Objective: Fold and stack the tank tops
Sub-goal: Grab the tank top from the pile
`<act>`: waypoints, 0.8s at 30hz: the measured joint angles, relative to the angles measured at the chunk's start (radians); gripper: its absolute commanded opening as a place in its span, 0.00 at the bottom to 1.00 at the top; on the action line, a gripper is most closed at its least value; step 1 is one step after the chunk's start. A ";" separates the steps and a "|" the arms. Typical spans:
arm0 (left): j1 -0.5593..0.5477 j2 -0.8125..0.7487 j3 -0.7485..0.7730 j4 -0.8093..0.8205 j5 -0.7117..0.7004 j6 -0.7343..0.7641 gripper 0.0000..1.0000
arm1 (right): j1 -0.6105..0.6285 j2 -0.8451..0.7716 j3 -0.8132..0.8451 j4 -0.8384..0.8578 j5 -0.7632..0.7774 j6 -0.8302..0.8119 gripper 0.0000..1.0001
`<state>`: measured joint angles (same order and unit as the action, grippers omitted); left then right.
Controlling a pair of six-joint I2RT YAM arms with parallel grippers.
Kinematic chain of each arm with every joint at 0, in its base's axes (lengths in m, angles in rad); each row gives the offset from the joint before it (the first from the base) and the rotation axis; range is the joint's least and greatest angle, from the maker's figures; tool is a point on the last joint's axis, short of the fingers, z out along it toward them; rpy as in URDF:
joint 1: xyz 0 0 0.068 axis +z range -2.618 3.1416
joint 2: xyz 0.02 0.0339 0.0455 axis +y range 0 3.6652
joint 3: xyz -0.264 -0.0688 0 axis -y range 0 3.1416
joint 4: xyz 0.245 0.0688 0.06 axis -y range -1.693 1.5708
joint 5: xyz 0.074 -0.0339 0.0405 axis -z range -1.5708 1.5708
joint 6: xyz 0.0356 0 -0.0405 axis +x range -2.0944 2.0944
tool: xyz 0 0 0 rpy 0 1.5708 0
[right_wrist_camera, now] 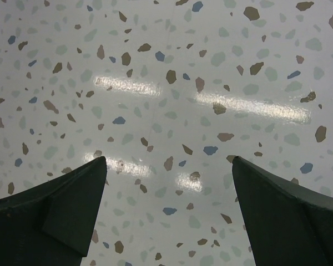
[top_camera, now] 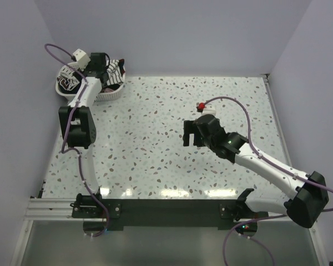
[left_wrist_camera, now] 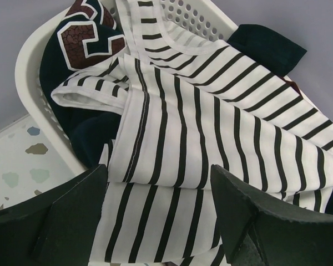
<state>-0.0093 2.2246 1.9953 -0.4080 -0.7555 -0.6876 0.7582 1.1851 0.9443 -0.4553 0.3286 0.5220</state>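
A white tank top with thin dark stripes [left_wrist_camera: 211, 116] lies crumpled on top of the pile in a white perforated basket [left_wrist_camera: 30, 61]. Under it is a dark navy tank top [left_wrist_camera: 89, 33] with a maroon and white number patch. My left gripper [left_wrist_camera: 158, 183] hangs open just above the striped cloth, its fingers [left_wrist_camera: 66, 216] on either side of a fold and nothing gripped. From above, the left gripper [top_camera: 101, 69] is over the basket [top_camera: 64, 88] at the table's far left corner, with the striped top [top_camera: 116, 70] showing beside it. My right gripper [top_camera: 192, 138] is open and empty over mid-table.
The right wrist view holds only the speckled tabletop [right_wrist_camera: 166, 83] between the open right gripper [right_wrist_camera: 169, 166]. Lilac walls close in the table at the back and on both sides. A black rail [top_camera: 161, 206] with the arm bases runs along the near edge.
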 measured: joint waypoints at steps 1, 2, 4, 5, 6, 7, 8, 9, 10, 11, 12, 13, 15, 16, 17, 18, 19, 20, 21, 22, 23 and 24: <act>0.000 0.007 0.005 0.002 0.000 0.000 0.79 | 0.000 0.005 0.000 0.000 -0.002 0.000 0.98; 0.001 0.014 0.007 0.003 -0.002 0.000 0.79 | 0.000 0.010 0.000 0.000 -0.003 -0.001 0.98; 0.001 0.026 0.011 0.004 -0.003 0.000 0.77 | 0.000 0.020 0.000 0.001 -0.005 -0.003 0.98; 0.001 0.032 0.012 0.006 -0.005 0.000 0.77 | 0.000 0.025 0.000 0.002 -0.005 -0.003 0.98; 0.001 0.037 0.016 0.006 -0.005 0.000 0.76 | 0.000 0.029 0.000 0.003 -0.006 -0.003 0.98; 0.001 0.042 0.018 0.008 -0.005 0.001 0.76 | 0.000 0.034 0.000 0.004 -0.005 -0.003 0.98; 0.003 0.049 0.023 0.009 -0.005 0.001 0.76 | 0.000 0.040 0.000 0.006 -0.006 -0.004 0.98; 0.004 0.054 0.029 0.010 -0.005 0.001 0.75 | 0.000 0.045 0.000 0.006 -0.006 -0.004 0.98; 0.007 0.056 0.032 0.011 -0.004 0.001 0.73 | 0.000 0.048 0.000 0.007 -0.006 -0.004 0.98; 0.010 0.057 0.034 0.011 -0.004 0.001 0.72 | 0.000 0.052 0.000 0.008 -0.006 -0.004 0.98; 0.014 0.058 0.037 0.011 -0.005 0.001 0.68 | 0.000 0.056 0.000 0.008 -0.006 -0.004 0.98; 0.018 0.058 0.039 0.013 -0.004 0.002 0.66 | 0.000 0.060 0.000 0.008 -0.006 -0.005 0.98; 0.028 0.058 0.042 0.021 -0.004 0.003 0.56 | 0.000 0.067 0.000 0.009 -0.006 -0.005 0.98; 0.034 0.059 0.042 0.026 -0.002 0.004 0.52 | 0.000 0.071 0.000 0.009 -0.007 -0.004 0.98; 0.037 0.059 0.042 0.027 0.001 0.007 0.48 | 0.000 0.075 0.000 0.010 -0.007 -0.004 0.98; 0.042 0.060 0.042 0.030 0.006 0.014 0.40 | 0.000 0.078 0.000 0.010 -0.007 -0.004 0.98; 0.045 0.060 0.042 0.035 0.012 0.016 0.37 | 0.000 0.080 0.000 0.011 -0.008 -0.004 0.98; 0.048 0.061 0.042 0.041 0.019 0.021 0.34 | 0.000 0.083 0.000 0.013 -0.008 -0.004 0.98; 0.051 0.061 0.041 0.048 0.027 0.026 0.28 | 0.000 0.085 0.000 0.015 -0.008 -0.004 0.98; 0.054 0.061 0.041 0.057 0.036 0.028 0.24 | 0.000 0.087 0.000 0.016 -0.010 -0.004 0.98; 0.056 0.061 0.040 0.067 0.045 0.035 0.17 | 0.000 0.089 0.000 0.016 -0.010 -0.004 0.98; 0.057 0.061 0.039 0.079 0.051 0.039 0.14 | 0.000 0.092 0.000 0.016 -0.011 -0.004 0.98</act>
<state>0.0479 2.2852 2.0346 -0.3290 -0.7044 -0.6491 0.7582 1.2766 0.9440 -0.4393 0.3180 0.5182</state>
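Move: The striped tank top lies on the pile just under my open left fingertips. The near fold I go for is some 2 cm ahead, 3 cm to the left and 2 cm lower. The white basket's middle is about 7 cm ahead, straight in line and 8 cm down; the lettered dark garment is roughly 14 cm left and 2 cm ahead, the dark pouch about 15 cm ahead, 2 cm left. From my right hand the fold is some 34 cm ahead and 50 cm left. With my left fingers already wide around the near fold of the striped tank top, I sink about 1.5 cm onto the pile, then slide roughly 3 cm left and a little forward while closing them almost shut, pinching the fold between the tips, wrist barely turning. My right hand, open and empty, lowers some 3 cm over bare table. ##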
